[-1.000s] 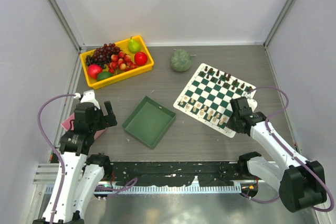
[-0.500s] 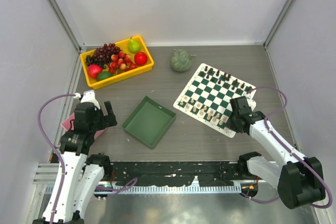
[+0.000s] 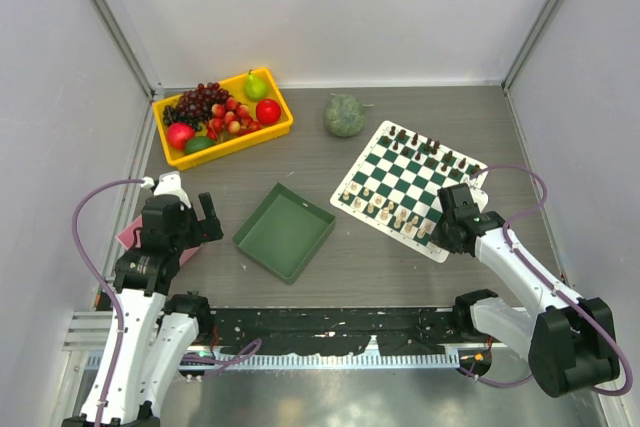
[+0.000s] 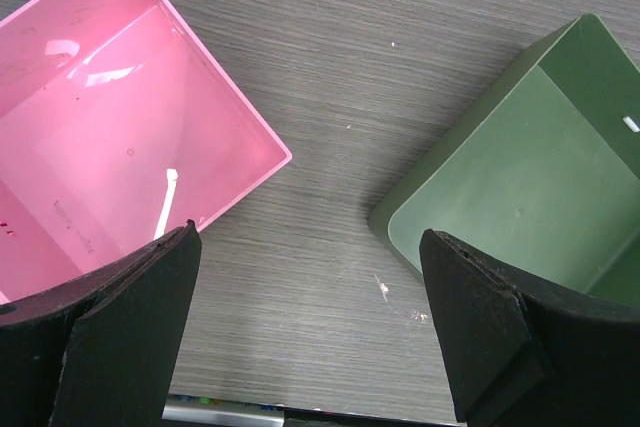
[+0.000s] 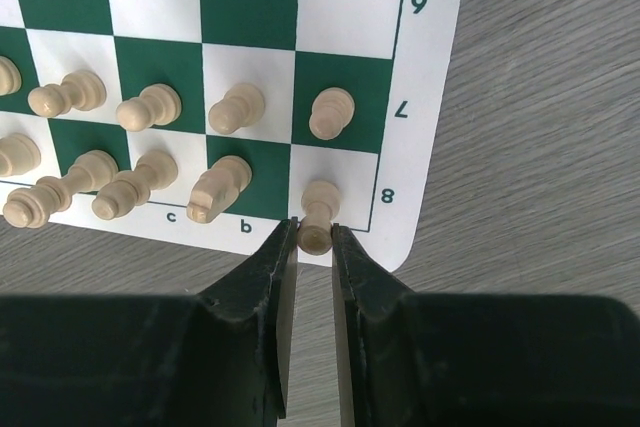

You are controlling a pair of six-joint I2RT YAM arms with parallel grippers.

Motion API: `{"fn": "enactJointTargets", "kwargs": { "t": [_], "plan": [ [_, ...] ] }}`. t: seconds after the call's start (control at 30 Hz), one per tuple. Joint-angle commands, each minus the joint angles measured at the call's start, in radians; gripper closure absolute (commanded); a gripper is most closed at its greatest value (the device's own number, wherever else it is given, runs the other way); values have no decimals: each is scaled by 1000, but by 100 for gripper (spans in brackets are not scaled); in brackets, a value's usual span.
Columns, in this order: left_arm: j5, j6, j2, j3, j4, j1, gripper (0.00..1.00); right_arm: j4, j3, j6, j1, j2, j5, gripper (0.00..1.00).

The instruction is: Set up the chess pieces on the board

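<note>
The board (image 3: 385, 162) lies at the right, a green and white checkered mat, tilted. Cream chess pieces (image 5: 237, 105) stand in two rows along its near edge, and dark pieces (image 3: 420, 142) line the far edge. My right gripper (image 5: 315, 232) is at the board's near right corner (image 3: 447, 222), shut on the head of a cream piece (image 5: 320, 202). That piece stands upright on the white corner square. My left gripper (image 4: 308, 237) hangs open over bare table at the left (image 3: 205, 219), with nothing between its fingers.
A green tray (image 3: 285, 232) sits mid-table, with a pink tray (image 4: 110, 137) under my left arm. A yellow tray (image 3: 230, 147) of fruit stands at the back left. A green melon (image 3: 345, 115) lies behind the board.
Almost nothing: the right arm has shifted very slightly and its grip on the corner piece is unchanged. The left arm has not moved.
</note>
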State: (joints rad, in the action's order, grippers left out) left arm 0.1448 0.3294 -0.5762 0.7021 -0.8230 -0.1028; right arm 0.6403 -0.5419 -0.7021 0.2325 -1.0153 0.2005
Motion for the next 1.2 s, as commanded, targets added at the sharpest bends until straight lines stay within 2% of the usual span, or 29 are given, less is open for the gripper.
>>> {"fn": "enactJointTargets", "kwargs": {
  "t": [0.0, 0.53, 0.93, 1.17],
  "plan": [
    [-8, -7, -5, 14, 30, 0, 1, -11, -3, 0, -5, 6, 27, 76],
    [-8, -7, -7, 16, 28, 0, 1, -16, -30, 6, -5, 7, 16, 64],
    [-8, -7, -4, 14, 28, 0, 1, 16, -130, 48, -5, 135, 51, 55],
    [-10, -9, -1, 17, 28, -1, 1, -126, -225, 199, -4, 188, -41, 28]
  ]
}}
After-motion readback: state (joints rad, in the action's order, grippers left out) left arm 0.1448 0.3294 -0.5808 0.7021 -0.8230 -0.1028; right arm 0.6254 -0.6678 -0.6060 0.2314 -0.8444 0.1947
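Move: The right fingers still pinch the pale rook by its head, its middle about 1 cm below them, over the board's near-right corner square some 3 cm straight down. From this hand the knight stands 2 cm ahead and 3 cm left, the nearest pawn 3 cm ahead and 2 cm right, and the next pawn 5 cm ahead and 1 cm left, all about 2 cm lower. From the left hand the corner square lies level and roughly 55 cm right, 14 cm lower. Hold the right gripper in place over the corner square and ease the fingers apart until they let go of the rook's head. Only then lift away, slowly at first and then quickly, up about 8 cm and forward 4 cm over the board, tipping the fingertips outward by some 15 degrees and spreading them wider. ##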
